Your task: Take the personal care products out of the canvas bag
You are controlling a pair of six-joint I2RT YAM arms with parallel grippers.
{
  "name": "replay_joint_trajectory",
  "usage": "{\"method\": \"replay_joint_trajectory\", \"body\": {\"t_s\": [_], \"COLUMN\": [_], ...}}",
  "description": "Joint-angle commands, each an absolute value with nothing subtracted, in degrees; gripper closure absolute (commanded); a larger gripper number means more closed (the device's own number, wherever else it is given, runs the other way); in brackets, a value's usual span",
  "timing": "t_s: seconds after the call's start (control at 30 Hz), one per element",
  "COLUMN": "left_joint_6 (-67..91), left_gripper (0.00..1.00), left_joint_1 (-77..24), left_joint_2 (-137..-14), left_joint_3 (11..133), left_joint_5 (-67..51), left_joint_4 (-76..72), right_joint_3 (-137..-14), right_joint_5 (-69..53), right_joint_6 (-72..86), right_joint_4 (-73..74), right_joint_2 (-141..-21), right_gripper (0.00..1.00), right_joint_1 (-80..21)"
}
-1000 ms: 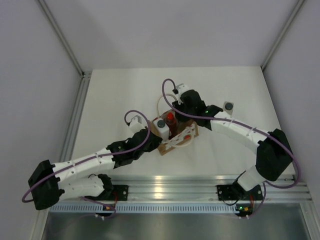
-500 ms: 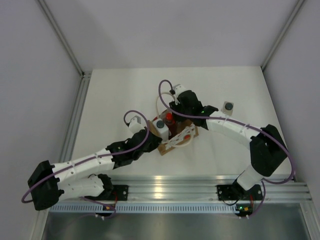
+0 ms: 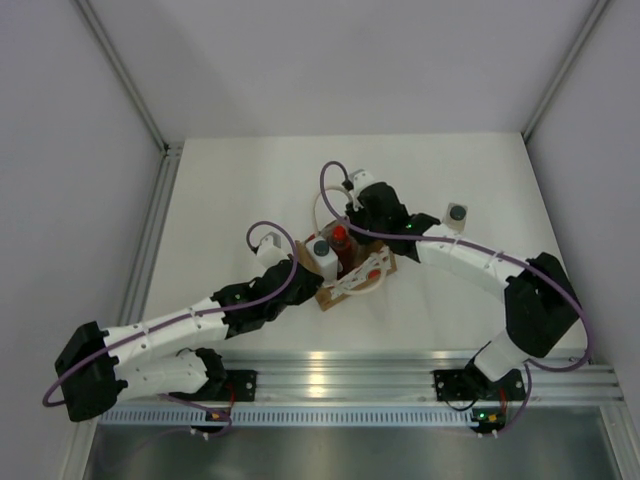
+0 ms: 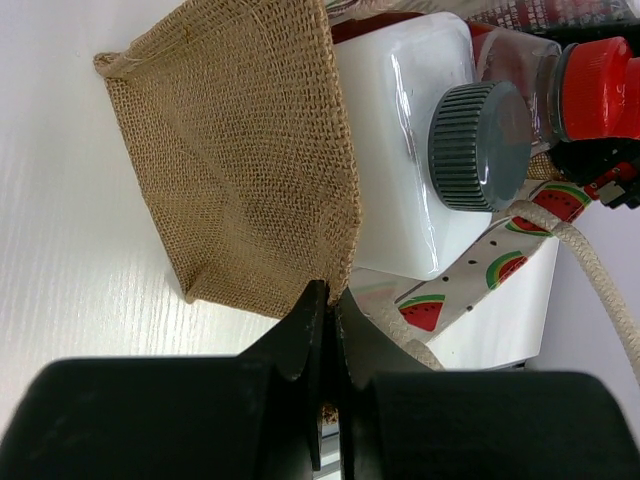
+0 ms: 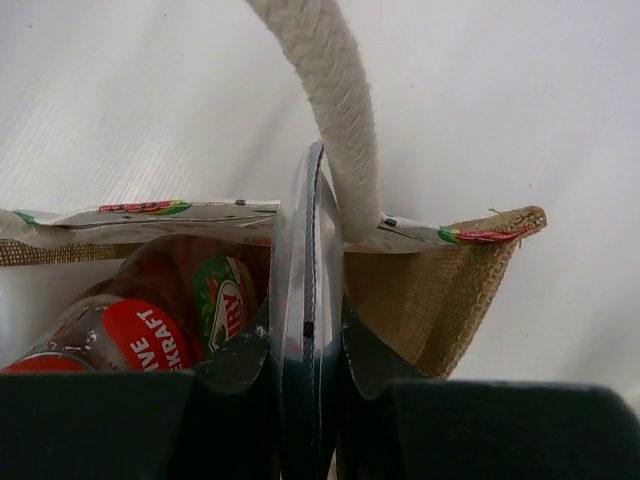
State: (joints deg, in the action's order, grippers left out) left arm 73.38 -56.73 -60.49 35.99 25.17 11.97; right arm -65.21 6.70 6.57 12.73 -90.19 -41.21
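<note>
The canvas bag (image 3: 368,274) stands mid-table, tilted. My left gripper (image 3: 300,272) is shut on its burlap rim, as the left wrist view (image 4: 328,290) shows. The white bottle with a grey cap (image 4: 400,170) and the red bottle with a red cap (image 4: 597,88) stand inside the bag (image 4: 240,170). My right gripper (image 3: 358,228) is at the bag's far side. In the right wrist view it (image 5: 305,322) is shut on a thin pale flat edge, which looks like the white squeeze tube's crimped end (image 5: 305,220). The red bottle (image 5: 130,335) sits just left of it.
The clear bottle with a dark cap (image 3: 457,213) stands on the table to the right of the bag. A white rope handle (image 5: 335,110) arches just beyond my right gripper's fingers. Cage posts and walls border the table on the left and right.
My right gripper has shifted slightly left and closer in over the bag's far side. The left arm and the bag have not visibly moved.
</note>
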Motion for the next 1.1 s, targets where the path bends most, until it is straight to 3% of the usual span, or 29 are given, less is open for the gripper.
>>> {"method": "replay_joint_trajectory", "body": {"t_s": [0.0,0.33,0.73,1.07], "left_joint_6": [74.0,75.5,76.3,76.4], "left_gripper": [1.00,1.00,1.00,1.00], "left_joint_1": [-56.6,-56.6,-56.6,-56.6], "left_joint_2": [-60.3,-60.4,-60.6,-60.5], "left_joint_3": [35.1,34.5,34.2,34.3], "left_joint_5": [27.1,28.0,28.6,28.3], "left_joint_4": [12.2,12.3,12.2,12.2], "right_joint_3": [-65.8,-71.7,-78.5,-81.3], "right_joint_5": [8.3,5.2,10.1,6.9], "right_joint_6": [6.2,4.7,5.4,3.5], "right_joint_4": [6.4,10.4,21.3,22.3], "right_joint_2": [-84.1,-79.6,-68.7,-68.5], "right_gripper": [1.00,1.00,1.00,1.00], "right_joint_1": [-41.4,-39.9,-37.7,-23.6]}}
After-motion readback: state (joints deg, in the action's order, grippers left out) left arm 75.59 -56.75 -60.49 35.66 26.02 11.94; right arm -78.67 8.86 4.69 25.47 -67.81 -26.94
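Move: About 20 cm to the right of the right hand and roughly level with it stands the tall clear bottle already set out, its middle some 5 cm lower; the open table around it is where the held pouch is headed. Near the right hand, inside the bag, the red-capped bottle is about 4 cm left and 2 cm back, the white bottle about 7 cm left and 6 cm back, both roughly 6 cm lower. From the left hand the pouch lies some 13 cm ahead and 8 cm right. Rising almost straight up out of the bag with the clear pouch still pinched between its fingertips, the right hand climbs about 20 cm, then, still rising, swings some 12 cm right, towards the side where the clear bottle stands. On the way its fingers tip up by roughly 20 degrees and turn some 15 degrees clockwise. The left hand stays put, keeping its pinch on the bag's left edge. ##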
